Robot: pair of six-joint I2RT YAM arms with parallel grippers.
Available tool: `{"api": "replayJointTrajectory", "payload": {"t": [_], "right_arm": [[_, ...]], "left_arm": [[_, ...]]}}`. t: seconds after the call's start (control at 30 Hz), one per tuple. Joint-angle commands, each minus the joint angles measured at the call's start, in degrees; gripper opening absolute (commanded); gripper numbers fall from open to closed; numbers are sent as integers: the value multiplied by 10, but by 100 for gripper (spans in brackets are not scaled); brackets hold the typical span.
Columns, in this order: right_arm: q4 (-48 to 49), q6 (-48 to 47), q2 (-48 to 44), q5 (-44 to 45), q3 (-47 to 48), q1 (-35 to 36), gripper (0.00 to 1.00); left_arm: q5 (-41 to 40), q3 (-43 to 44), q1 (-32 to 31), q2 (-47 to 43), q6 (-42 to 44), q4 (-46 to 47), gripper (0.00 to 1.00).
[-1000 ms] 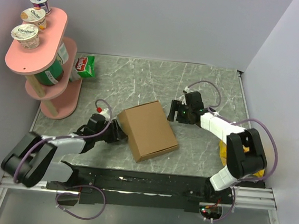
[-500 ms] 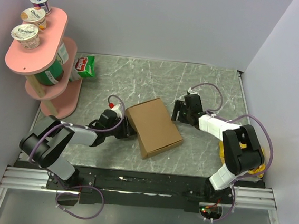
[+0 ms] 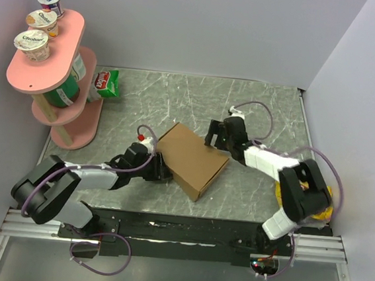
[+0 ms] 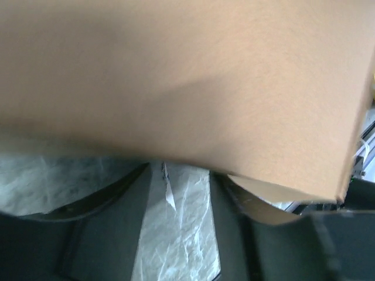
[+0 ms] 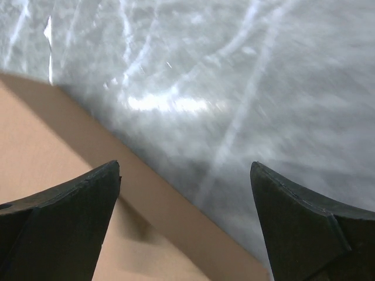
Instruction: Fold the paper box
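The paper box (image 3: 192,158) is a closed, flat brown cardboard box lying skewed mid-table. My left gripper (image 3: 160,172) sits low against its near-left side. In the left wrist view the box (image 4: 193,76) fills the top, my gripper (image 4: 179,175) is open with bare marble between the fingers, and a loose cardboard edge (image 4: 266,196) lies over the right finger. My right gripper (image 3: 213,136) is at the box's far right edge, open. In the right wrist view it (image 5: 185,167) is spread wide and empty, above the box's edge (image 5: 88,193).
A pink three-tier stand (image 3: 44,73) with yoghurt cups stands at the far left, with a green packet (image 3: 106,83) beside it. A yellow object (image 3: 281,187) lies under the right arm. Walls close the back and right sides.
The box has turned anticlockwise and its near-left side sits against my left gripper, which moved right. My right gripper has moved left to the box's far edge.
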Motion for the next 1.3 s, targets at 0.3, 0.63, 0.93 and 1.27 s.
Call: {"api": "replayJointTrajectory", "payload": {"t": [0.3,0.63,0.93,1.27], "right_arm": [[-212,-83,-372,37,-137,61,100],[-307,-147,-362,84,-98,216,100],[-367,-174,-230,183,-27,316,100],[-399,-183,-165,218,0,335,100]], "left_arm": [[13,32,85,-192,105,-120,93],[47,151,153,-81,116,-68,96],[120,325,152,117,176,-45,96],[80,435,90,228,284,-120,96]]}}
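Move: The box's middle lies about 6 cm ahead of my left hand and 8 cm to its right, nearly level; the hand is close against the near-left side. The far corner is roughly 18 cm ahead and 3 cm right. From my right hand the middle lies some 9 cm back, 7 cm left and 3 cm down, while the near corner is about 22 cm back and 3 cm left. I open my left fingers and bring that hand up off the box's near-left side, then forward about 17 cm to stay raised at the far-left edge. My right hand, already wide open, lifts and sweeps back some 19 cm across the box, then lowers again beside the near corner, turning about 30 degrees counter-clockwise as its right side rolls up. ##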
